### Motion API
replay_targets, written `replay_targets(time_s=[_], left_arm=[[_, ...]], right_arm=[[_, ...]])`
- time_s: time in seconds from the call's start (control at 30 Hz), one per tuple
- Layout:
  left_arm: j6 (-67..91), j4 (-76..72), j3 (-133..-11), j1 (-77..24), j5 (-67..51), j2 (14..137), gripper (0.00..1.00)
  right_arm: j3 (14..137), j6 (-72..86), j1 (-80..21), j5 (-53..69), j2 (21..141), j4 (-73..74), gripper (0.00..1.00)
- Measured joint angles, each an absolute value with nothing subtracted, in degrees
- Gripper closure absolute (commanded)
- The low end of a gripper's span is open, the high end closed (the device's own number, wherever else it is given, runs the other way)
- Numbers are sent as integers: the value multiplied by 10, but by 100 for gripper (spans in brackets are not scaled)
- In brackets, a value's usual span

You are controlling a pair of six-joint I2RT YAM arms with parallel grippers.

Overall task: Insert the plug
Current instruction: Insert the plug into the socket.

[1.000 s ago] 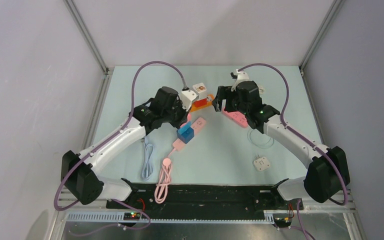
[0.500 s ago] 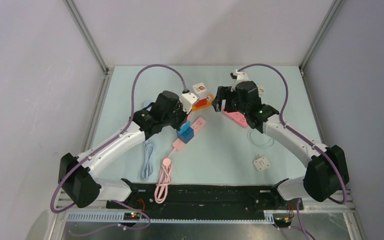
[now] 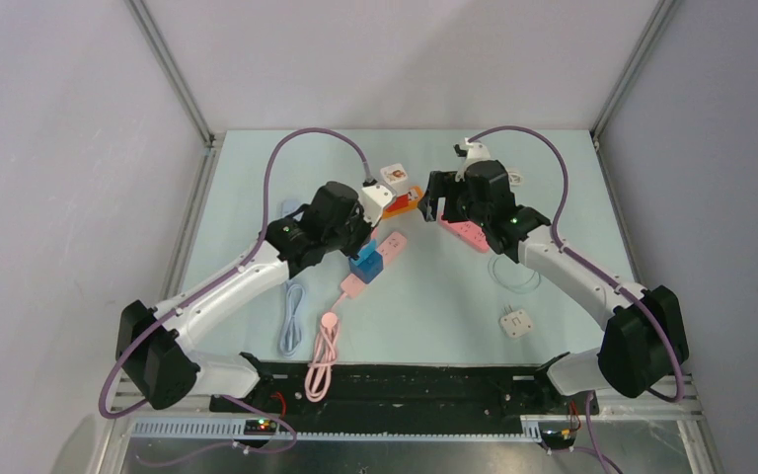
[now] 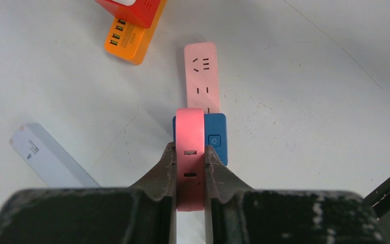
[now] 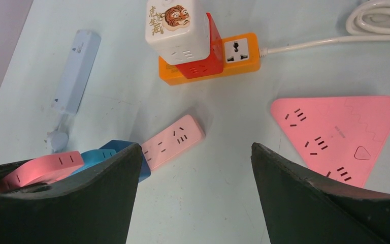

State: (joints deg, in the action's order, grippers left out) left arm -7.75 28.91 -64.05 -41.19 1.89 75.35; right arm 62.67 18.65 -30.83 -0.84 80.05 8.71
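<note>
My left gripper point(image 4: 190, 150) is shut on a flat pink plug block point(image 4: 190, 137) with two slots in its upper face. It hangs just over a blue adapter point(image 4: 216, 140) that sits on the near end of a pink power strip point(image 4: 202, 71). In the top view the left gripper point(image 3: 368, 240) is over the blue adapter point(image 3: 366, 265), and the plug's prongs are hidden. My right gripper point(image 5: 197, 152) is open and empty above bare table, between the pink strip point(image 5: 175, 140) and a pink triangular socket board point(image 5: 335, 134).
An orange strip point(image 5: 238, 53) carries a red cube and a white tiger-print cube point(image 5: 175, 28) at the back. A light blue strip point(image 5: 76, 71) lies left. A white adapter point(image 3: 517, 323), a white cable loop point(image 3: 515, 272) and coiled pink point(image 3: 324, 346) and blue point(image 3: 291, 316) cords lie nearer.
The left arm has hardly moved, with the pink plug block still gripped. The right arm has stayed put with its jaws wide.
</note>
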Motion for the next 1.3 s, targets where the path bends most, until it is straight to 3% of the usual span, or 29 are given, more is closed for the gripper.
replay_targets(time_s=[0.63,0.67,0.77,0.8,0.83,0.9,0.97,1.3], left_arm=[[-47,276,-636,-396,-8,761,100],[-46,276,-637,-396,-8,761,93],[-44,283,-645,-396,-6,764,52],[-42,284,-647,-396,-6,766,44],[-39,294,-647,-396,-6,769,28],[-36,321,-647,-396,-2,779,5],[-36,347,-652,-396,4,784,1],[-40,343,-749,-382,48,740,0]], right_arm=[[627,186,-308,-8,801,88,18],[627,186,-308,-8,801,89,18],[627,186,-308,-8,801,92,17],[627,186,-308,-8,801,92,17],[627,186,-308,-8,801,91,17],[627,187,-307,-8,801,91,16],[627,189,-306,-8,801,91,16],[627,196,-299,-8,800,87,16]])
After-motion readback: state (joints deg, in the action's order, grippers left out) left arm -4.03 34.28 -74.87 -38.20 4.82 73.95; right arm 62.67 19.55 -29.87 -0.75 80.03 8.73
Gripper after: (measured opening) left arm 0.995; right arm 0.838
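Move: The left hand still grips the pink plug over the stack. The light-blue adapter it goes into is straight below the hand point, about 5 cm down, with the blue cube under that at some 10 cm down. The white cube stands about 14 cm ahead and 6 cm to the right of the left hand, roughly 6 cm lower. From the right hand, the light-blue adapter is about 8 cm back, 15 cm left and 8 cm down. Slowly downward at first, the left hand eases the held pink plug about half a centimetre towards the light-blue adapter. The fingers then spread from nearly shut to fully open, letting go of the plug while the hand dips about 2 cm more and tips down slightly; it then rises quickly some 10 cm, drifting forward, off the plug with the wrist tilting back up. ##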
